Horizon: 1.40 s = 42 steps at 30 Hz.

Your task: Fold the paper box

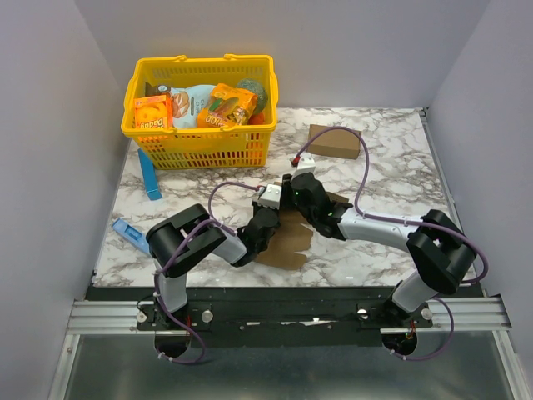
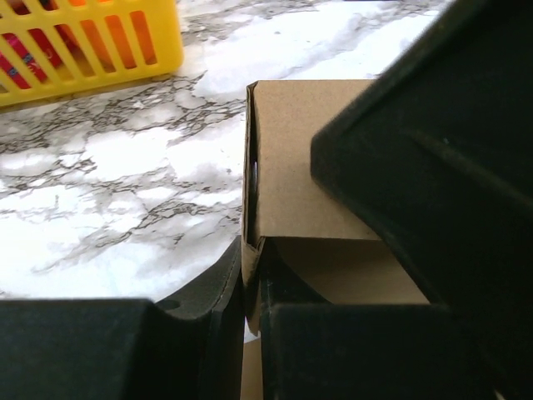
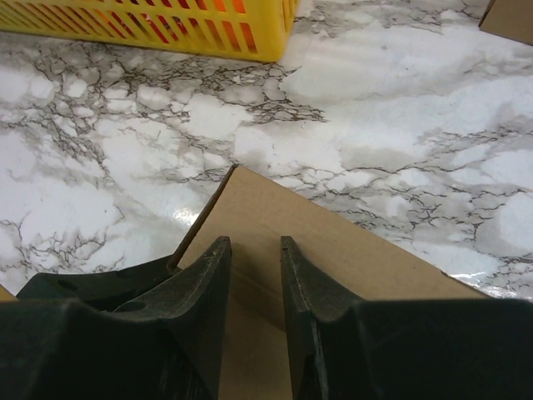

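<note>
The paper box point(image 1: 286, 243) is a plain brown cardboard sheet, partly folded up, lying mid-table between the two arms. My left gripper point(image 1: 260, 220) is shut on one upright side wall of it; in the left wrist view that thin wall point(image 2: 287, 150) runs between the fingers of my left gripper point(image 2: 250, 279). My right gripper point(image 1: 301, 197) is above the box's far part. In the right wrist view my right gripper point(image 3: 254, 243) has its fingers a narrow gap apart with nothing between them, tips against a flat brown panel point(image 3: 333, 242). The right gripper's black body point(image 2: 433, 167) hides the box's right side.
A yellow basket point(image 1: 200, 143) with orange snack boxes stands at the back left, and it also shows in both wrist views point(image 2: 83, 42) point(image 3: 150, 25). A longer brown carton point(image 1: 334, 141) lies at the back right. Two blue items point(image 1: 148, 175) point(image 1: 130, 232) lie at the left.
</note>
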Motion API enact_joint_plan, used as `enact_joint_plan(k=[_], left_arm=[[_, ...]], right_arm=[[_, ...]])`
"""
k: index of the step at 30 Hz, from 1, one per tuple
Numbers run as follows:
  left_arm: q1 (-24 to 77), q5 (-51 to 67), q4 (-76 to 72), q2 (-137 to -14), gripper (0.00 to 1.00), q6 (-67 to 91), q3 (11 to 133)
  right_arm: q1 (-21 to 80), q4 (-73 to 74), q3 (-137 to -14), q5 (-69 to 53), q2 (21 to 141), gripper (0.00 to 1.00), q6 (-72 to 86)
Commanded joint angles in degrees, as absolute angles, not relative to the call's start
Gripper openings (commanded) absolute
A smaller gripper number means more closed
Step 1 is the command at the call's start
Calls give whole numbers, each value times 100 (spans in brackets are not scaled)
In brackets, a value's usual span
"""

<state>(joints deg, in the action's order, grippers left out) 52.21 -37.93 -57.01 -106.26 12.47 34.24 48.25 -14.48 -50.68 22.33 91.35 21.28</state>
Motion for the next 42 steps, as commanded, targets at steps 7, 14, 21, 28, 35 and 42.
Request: enact_joint_plan(k=[7,14,21,28,35,42], left_arm=[[5133,-5073,-5026,-10846,12,1363,3358],[5142,-4324,-5230,-10820,10,1239,3234],[5142,-3911,-5186,-10565,11,1002,3155],[5133,-3955,-4404,-10442,18,1063,3410],[5133,-3815,-4149,-10152,54,1169,3375],[5142,-3771,-3692,-9520,90,1362,3278]], right_arm=[[4755,-114,-4720,2251,9483,38,2408],[4676,219,-4939,1644,8825,58,2347],[4281,790,-4878,1213,7797,65,2022],[3824,1265,-4579,520,6926,67,2329],[3656,1556,-5062,185,6891,67,2531],[3630,1600,-5256,176,6777,67,2400]])
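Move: My left fingers already pinch the paper box's left end wall at its near corner; the middle of the folded-up box lies about 5 cm to their right, 2 cm ahead and about level with the fingertips. The flat flap lies some 14 cm back and 2 cm right of that hand, 5 cm lower. My right hand, part open, is over the box's top panel, whose middle is about 3 cm to its right and 3 cm below, level with it fore and aft; the small carton stands roughly 14 cm ahead and 13 cm right. While my left hand keeps its pinch on the end wall and eases about 1 cm left, I open my right fingers wider and draw that hand away from the top panel, some 8 cm right, 5 cm back and 5 cm up, tipping it further down. Then I open my left fingers wide, letting go of the wall, and slip that hand left, back and slightly down. ##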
